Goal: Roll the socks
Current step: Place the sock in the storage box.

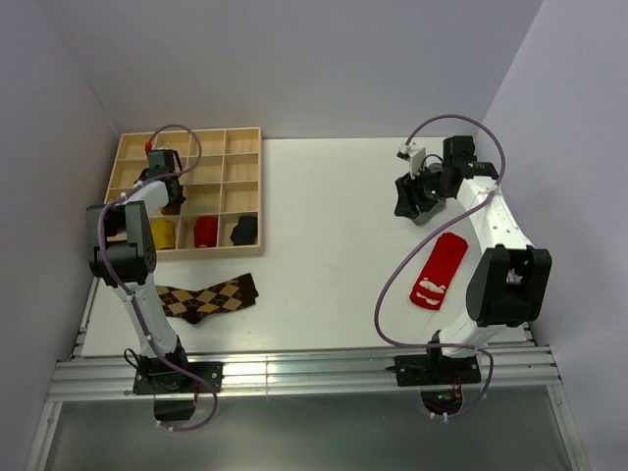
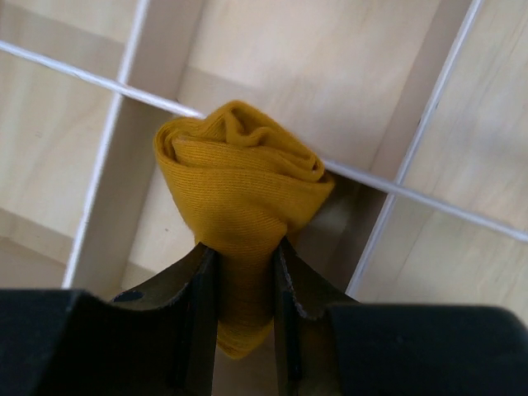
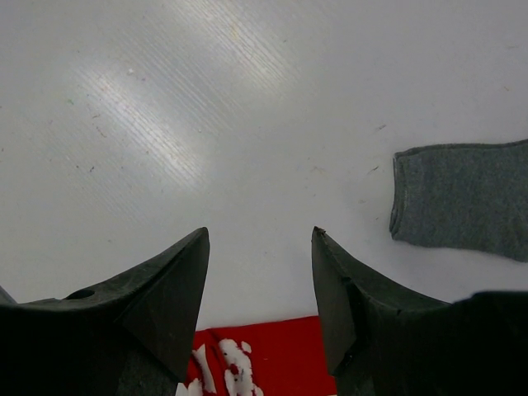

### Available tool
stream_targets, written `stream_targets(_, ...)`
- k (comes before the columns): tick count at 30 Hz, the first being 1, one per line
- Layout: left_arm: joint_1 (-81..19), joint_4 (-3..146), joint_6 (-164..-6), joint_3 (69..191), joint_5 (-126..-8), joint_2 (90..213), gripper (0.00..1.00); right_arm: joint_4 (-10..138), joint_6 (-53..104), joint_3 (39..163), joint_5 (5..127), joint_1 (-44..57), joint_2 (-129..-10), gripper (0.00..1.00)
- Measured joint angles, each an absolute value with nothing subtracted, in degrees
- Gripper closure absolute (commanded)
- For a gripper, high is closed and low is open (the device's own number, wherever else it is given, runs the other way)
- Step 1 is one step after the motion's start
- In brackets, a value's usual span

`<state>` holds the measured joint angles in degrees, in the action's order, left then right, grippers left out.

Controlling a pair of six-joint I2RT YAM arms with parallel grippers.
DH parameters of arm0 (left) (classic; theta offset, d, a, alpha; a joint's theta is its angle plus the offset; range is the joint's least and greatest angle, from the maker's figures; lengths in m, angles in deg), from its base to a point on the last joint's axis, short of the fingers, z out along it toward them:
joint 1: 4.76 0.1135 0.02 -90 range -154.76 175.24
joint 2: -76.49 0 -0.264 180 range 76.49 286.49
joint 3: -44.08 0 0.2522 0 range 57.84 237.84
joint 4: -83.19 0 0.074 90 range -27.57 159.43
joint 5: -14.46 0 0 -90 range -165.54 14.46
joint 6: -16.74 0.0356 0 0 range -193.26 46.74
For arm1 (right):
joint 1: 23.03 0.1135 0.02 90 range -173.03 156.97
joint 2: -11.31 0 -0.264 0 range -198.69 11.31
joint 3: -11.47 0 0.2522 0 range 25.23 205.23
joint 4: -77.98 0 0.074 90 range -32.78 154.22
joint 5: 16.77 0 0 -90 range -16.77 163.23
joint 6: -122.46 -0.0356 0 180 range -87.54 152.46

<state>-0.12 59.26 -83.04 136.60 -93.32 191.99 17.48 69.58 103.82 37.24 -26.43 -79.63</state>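
In the left wrist view my left gripper (image 2: 243, 264) is shut on a rolled mustard-orange sock (image 2: 239, 173), held over the dividers of the wooden tray (image 2: 396, 99). From above, the left gripper (image 1: 169, 191) hangs over that tray's left side. A brown-tan argyle sock (image 1: 208, 297) lies flat in front of the tray. A red sock with white marks (image 1: 440, 270) lies flat at the right. My right gripper (image 1: 417, 196) hovers open beyond it with nothing between its fingers. The right wrist view shows the red sock's end (image 3: 272, 359) below the right gripper (image 3: 260, 239) and a grey sock (image 3: 462, 202) to the right.
The wooden tray (image 1: 245, 137) at the back left has many compartments. Its front row holds a yellow bundle (image 1: 162, 233), a red bundle (image 1: 205, 232) and a black bundle (image 1: 243, 230). White tabletop (image 1: 324, 226) lies between the arms.
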Motion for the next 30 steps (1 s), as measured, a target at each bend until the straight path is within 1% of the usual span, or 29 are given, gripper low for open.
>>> stream_targets(8,1.30,53.77,-83.68,139.14,-87.53,192.78,1.00,17.55,69.69,103.29,37.29,-26.43,-79.63,0.40)
stream_targets(11,1.85,51.17,-84.44,141.56,-86.08,194.20,0.96,17.59,69.80,102.79,37.29,-26.43,-79.63,0.40)
stream_targets(14,2.79,49.49,-85.99,143.01,-84.29,194.92,0.87,17.57,69.84,102.27,37.40,-26.43,-79.63,0.40)
stream_targets(15,3.16,49.31,-86.58,143.16,-83.53,194.98,0.82,17.65,69.89,102.11,37.46,-26.43,-79.63,0.40)
stream_targets(17,3.86,49.20,-87.87,143.16,-82.08,194.98,0.77,17.70,70.02,101.76,37.62,-26.43,-79.63,0.40)
stream_targets(18,4.10,49.20,-88.35,143.16,-81.54,194.98,0.72,17.70,70.04,101.59,37.75,-26.43,-79.63,0.40)
stream_targets(20,4.40,49.16,-89.34,143.16,-80.99,194.96,0.67,17.70,70.06,101.50,37.88,-26.43,-79.63,0.40)
stream_targets(21,4.43,49.16,-89.60,143.16,-80.90,194.94,0.60,17.70,70.06,101.50,37.88,-26.43,-79.63,0.40)
stream_targets(23,4.54,49.03,-90.39,143.14,-80.95,194.83,0.57,17.74,70.06,101.41,37.90,-26.43,-79.63,0.40)
stream_targets(24,4.56,48.96,-90.82,143.09,-80.97,194.81,0.53,17.74,70.06,101.37,37.92,-26.43,-79.63,0.40)
stream_targets(28,4.58,47.74,-92.09,142.61,-81.10,193.83,0.48,17.81,70.04,101.33,38.16,-26.43,-79.63,0.40)
stream_targets(29,4.58,47.28,-92.40,142.35,-81.12,193.45,0.42,17.89,70.04,101.33,38.25,-26.43,-79.63,0.40)
stream_targets(30,4.58,46.80,-92.51,142.13,-81.23,193.11,0.40,17.94,70.02,101.33,38.32,-26.43,-79.63,0.40)
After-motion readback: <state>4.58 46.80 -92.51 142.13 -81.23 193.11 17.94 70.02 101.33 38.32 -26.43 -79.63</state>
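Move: The orange sock is already between the left fingers. The empty box compartment it goes into lies almost under that hand, about 2 cm ahead, 1 cm to the left and 3 cm lower. Of the socks in the box's near row, the yellow one sits some 7 cm back and 1 cm left, and the red one about 7 cm back and 10 cm right. From the right hand, the compartment is roughly 63 cm to the left, 2 cm ahead and 14 cm below. The rolled orange sock is settled into the compartment just beyond the yellow sock: the left hand keeps its grip, sinks about 1 cm and rolls some 15 degrees, its left side dipping so the fingers point less to the left. The hand nearly stops, then the fingers open to loosen their pinch as it starts drawing back about 1 cm. ##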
